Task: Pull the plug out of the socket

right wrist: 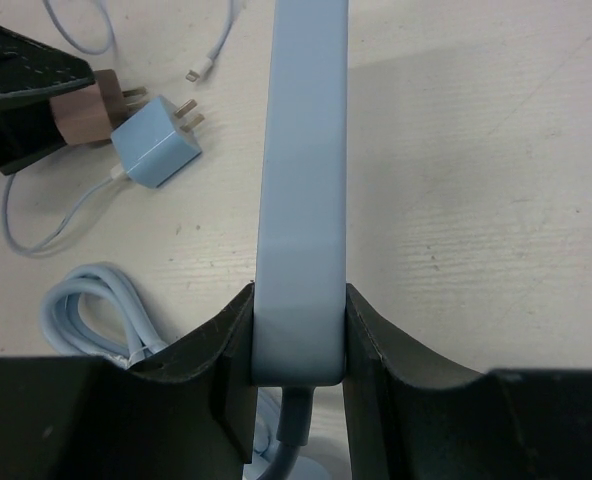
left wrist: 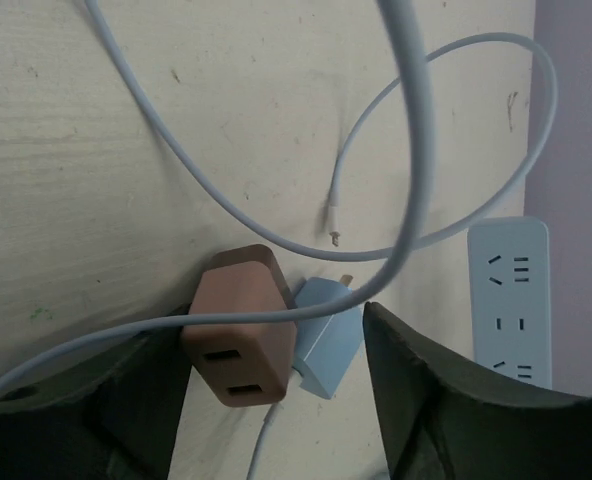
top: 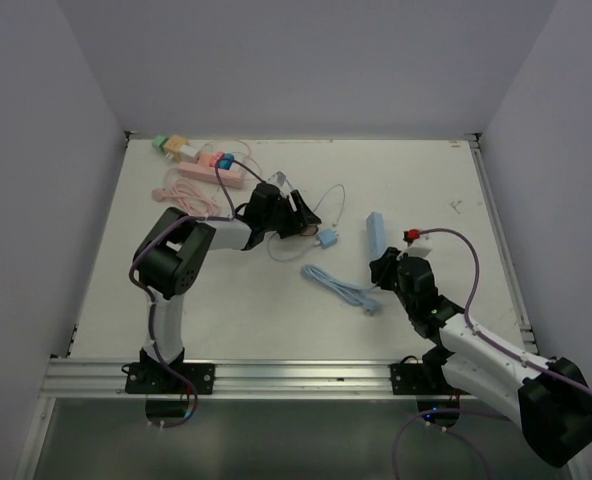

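Note:
The light-blue socket strip (right wrist: 301, 200) is held up off the table, and my right gripper (right wrist: 298, 330) is shut on its cable end, also seen from above (top: 384, 268). A brown plug (left wrist: 241, 325) and a light-blue plug (left wrist: 328, 338) lie side by side on the table, both apart from the socket strip (left wrist: 509, 300), their prongs bare. My left gripper (left wrist: 276, 330) stands open around the two plugs. Its right finger (left wrist: 426, 400) is clear of the blue plug; the left finger is close beside the brown one. From above, the left gripper (top: 311, 222) sits just left of the blue plug (top: 326, 239).
A thin white cable (left wrist: 416, 150) loops over the plugs and across the left wrist view. A coiled blue cable (top: 341, 287) lies left of the right gripper. A pink power strip (top: 211, 172) with coloured plugs and a pink cable (top: 181, 195) sit at the back left.

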Action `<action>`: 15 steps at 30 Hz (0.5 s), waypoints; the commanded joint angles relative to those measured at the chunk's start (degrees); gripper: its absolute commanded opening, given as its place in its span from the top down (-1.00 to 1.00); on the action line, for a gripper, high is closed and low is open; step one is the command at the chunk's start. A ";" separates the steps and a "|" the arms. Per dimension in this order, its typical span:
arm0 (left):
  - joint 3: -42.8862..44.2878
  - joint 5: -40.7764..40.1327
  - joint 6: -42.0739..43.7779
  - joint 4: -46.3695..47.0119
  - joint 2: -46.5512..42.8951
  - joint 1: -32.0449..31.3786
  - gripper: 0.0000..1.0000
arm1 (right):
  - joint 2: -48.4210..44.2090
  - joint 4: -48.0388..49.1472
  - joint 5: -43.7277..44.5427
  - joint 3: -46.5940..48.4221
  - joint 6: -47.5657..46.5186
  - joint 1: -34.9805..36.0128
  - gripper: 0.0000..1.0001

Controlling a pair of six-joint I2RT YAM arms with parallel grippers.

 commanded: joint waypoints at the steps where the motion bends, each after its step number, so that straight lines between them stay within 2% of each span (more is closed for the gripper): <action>1: -2.00 0.07 1.38 0.91 -3.77 0.42 -0.47 | -2.68 -2.49 7.17 1.81 1.74 0.08 1.00; 2: -2.44 -0.01 1.38 0.74 -4.66 0.42 -0.63 | -3.29 -3.91 8.48 2.17 2.00 0.08 1.00; 5: -3.76 -0.45 2.08 -1.98 -8.44 0.34 -0.83 | -5.49 -9.53 13.58 3.57 3.32 -0.01 1.00; 8: -5.69 -0.37 2.78 -3.57 -12.74 0.34 -0.94 | -6.20 -16.74 19.99 6.12 5.86 -0.45 1.00; 11: -6.22 -1.15 5.24 -8.56 -17.75 0.42 -0.96 | -5.24 -22.80 25.88 9.81 7.89 -1.59 1.00; 15: -6.22 -9.14 9.72 -20.32 -26.09 0.34 -0.99 | -2.95 -26.94 29.84 14.90 8.86 -5.79 1.00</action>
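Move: The brown plug sits between the left hand's part-open fingers, its middle about 1 cm below the hand point. The blue charger is some 5 cm to the right of the plug and 1 cm nearer the base. The right hand holds the socket strip's near end; the strip's middle is about 6 cm ahead and 1 cm left. From that hand the charger lies roughly 12 cm ahead and 12 cm left, the cable bundle 9 cm left and 1 cm back, both some 6 cm lower. Opening from partly to fully wide, the left fingers come free of the brown plug, and that hand lifts about 7 cm while easing some 3.5 cm back and as far left. The right hand keeps its grip on the strip's near end and carries it about 8 cm to the right, away from plug and charger, swinging it some 25 degrees clockwise and rising about 2 cm late on. ##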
